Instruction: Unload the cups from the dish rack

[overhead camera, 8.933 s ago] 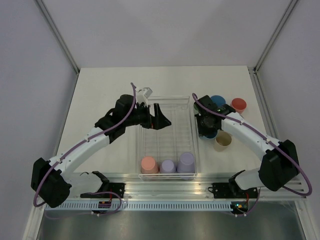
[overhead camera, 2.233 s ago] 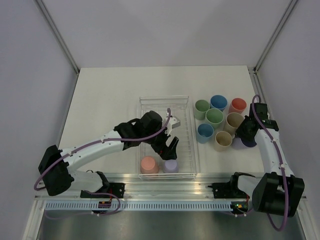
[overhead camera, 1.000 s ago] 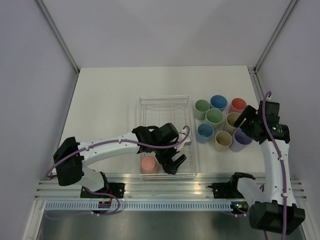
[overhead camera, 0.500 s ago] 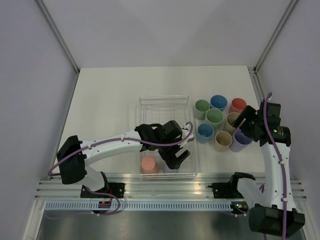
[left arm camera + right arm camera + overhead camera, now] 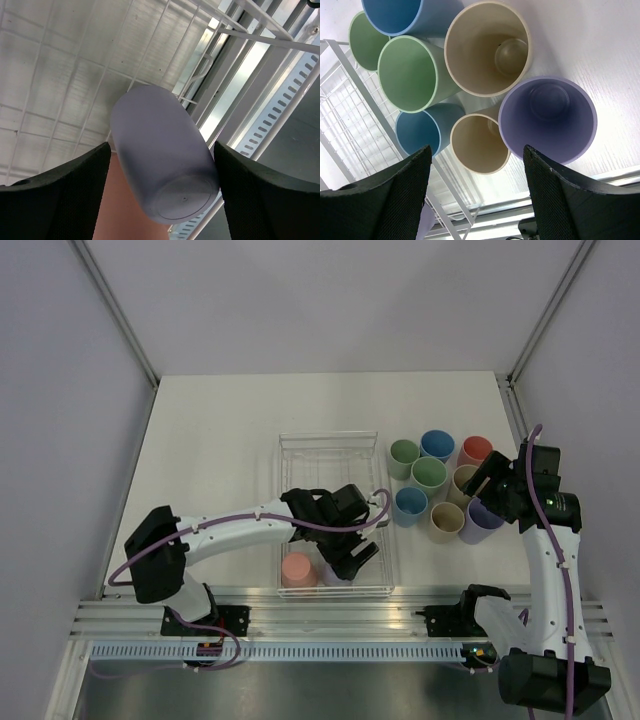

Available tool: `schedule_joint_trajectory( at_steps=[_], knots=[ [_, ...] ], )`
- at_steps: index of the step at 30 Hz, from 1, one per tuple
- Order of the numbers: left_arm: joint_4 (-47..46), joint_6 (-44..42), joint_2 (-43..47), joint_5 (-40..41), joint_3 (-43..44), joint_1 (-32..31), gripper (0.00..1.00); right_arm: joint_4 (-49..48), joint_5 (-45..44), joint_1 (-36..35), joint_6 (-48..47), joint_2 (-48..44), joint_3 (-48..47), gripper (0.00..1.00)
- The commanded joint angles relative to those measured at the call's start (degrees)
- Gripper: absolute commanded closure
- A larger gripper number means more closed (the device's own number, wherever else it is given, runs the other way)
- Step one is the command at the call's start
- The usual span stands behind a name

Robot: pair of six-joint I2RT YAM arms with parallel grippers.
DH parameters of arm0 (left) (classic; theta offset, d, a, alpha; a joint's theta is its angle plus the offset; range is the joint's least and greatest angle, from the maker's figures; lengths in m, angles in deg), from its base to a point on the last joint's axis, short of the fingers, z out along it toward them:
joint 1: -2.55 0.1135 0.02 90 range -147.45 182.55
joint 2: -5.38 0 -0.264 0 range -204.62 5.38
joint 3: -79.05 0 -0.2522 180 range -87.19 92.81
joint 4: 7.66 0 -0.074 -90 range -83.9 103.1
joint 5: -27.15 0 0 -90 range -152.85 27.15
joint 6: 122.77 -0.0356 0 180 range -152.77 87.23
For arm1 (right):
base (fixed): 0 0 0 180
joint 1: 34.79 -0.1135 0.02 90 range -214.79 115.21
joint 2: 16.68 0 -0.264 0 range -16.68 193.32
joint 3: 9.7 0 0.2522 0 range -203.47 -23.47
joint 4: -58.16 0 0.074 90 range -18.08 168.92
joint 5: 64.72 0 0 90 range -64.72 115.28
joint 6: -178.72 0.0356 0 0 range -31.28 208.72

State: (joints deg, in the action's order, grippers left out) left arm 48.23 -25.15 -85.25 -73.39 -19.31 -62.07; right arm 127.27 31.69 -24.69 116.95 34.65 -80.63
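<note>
The white wire dish rack (image 5: 330, 455) holds a salmon cup (image 5: 297, 568) and, beside it, an upside-down lavender cup (image 5: 162, 167) at its near end. My left gripper (image 5: 350, 555) reaches down over the lavender cup, and both black fingers (image 5: 260, 195) are open on either side of it; it still stands on the rack floor. On the table right of the rack stand several upright cups, among them green (image 5: 429, 473), blue (image 5: 410, 502), beige (image 5: 446, 521) and lavender (image 5: 484, 515). My right gripper (image 5: 497, 495) hovers open above them, with nothing between its fingers (image 5: 400, 195).
The rack's near wire wall (image 5: 250, 37) and the metal rail (image 5: 330, 608) at the table's front edge lie just past the lavender cup. The standing cups are packed tightly together, rims touching (image 5: 487, 47). Bare table lies left of and behind the rack.
My left gripper has come down a little over the lavender cup and its jaws are only starting to close around the cup. The right arm has risen and opened its gripper.
</note>
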Motion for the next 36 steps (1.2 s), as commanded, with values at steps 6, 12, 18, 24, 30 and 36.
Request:
schedule_joint_trajectory(
  at_steps=[6, 12, 18, 24, 30, 36],
  knots=[
    [3.9, 0.1, -2.9, -3.1, 0.9, -0.2, 0.21, -0.4, 0.4, -0.4, 0.2, -0.5, -1.6, 0.21],
    [4.3, -0.1, -3.7, -3.3, 1.0, -0.3, 0.4, -0.6, 0.4, -0.4, 0.3, -0.5, -1.5, 0.21],
    [5.0, -0.3, -4.7, -2.3, 2.9, -0.3, 0.89, -0.6, 0.2, -0.4, 0.4, -0.8, -1.9, 0.21],
    [5.2, 3.8, -3.2, 15.9, 6.6, 0.0, 0.98, -1.8, -0.3, -0.4, 1.0, -1.5, -1.8, 0.21],
    [1.8, 9.3, 0.9, 30.5, 10.8, 3.3, 0.98, -7.4, 5.3, -0.4, 1.3, -4.3, -0.5, 0.21],
    [-8.6, 14.6, 8.4, 21.3, 4.8, 12.9, 0.98, -10.4, 10.3, -0.9, 1.2, -5.5, -1.2, 0.21]
  ],
)
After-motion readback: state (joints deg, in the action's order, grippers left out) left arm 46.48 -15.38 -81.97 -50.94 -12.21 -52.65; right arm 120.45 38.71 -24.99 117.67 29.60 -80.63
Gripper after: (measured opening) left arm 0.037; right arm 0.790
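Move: The small lavender cup, bottom up in the rack's near row, is between the left hand's open fingers, its middle about 3 cm below the hand point and 2 cm to its left, neither ahead nor back. The peach cup is level with it, roughly 10 cm left of the hand and 4 cm below. The rack's near edge runs about 5 cm back, 4 cm below. From the empty right hand the lavender cup is some 12 cm back, 31 cm left and 13 cm below. The lavender cup is straddled by the left fingers, which sink about 1 cm, draw in slightly on its sides and dwell there. Then the hand sweeps quickly some 13 cm forward and 7 cm up, swinging its fingertips forward and turning about 30 degrees counter-clockwise; contact ends and the fingers snap shut empty. The right hand, empty and open, rises about 4 cm and edges left, tilting up. ##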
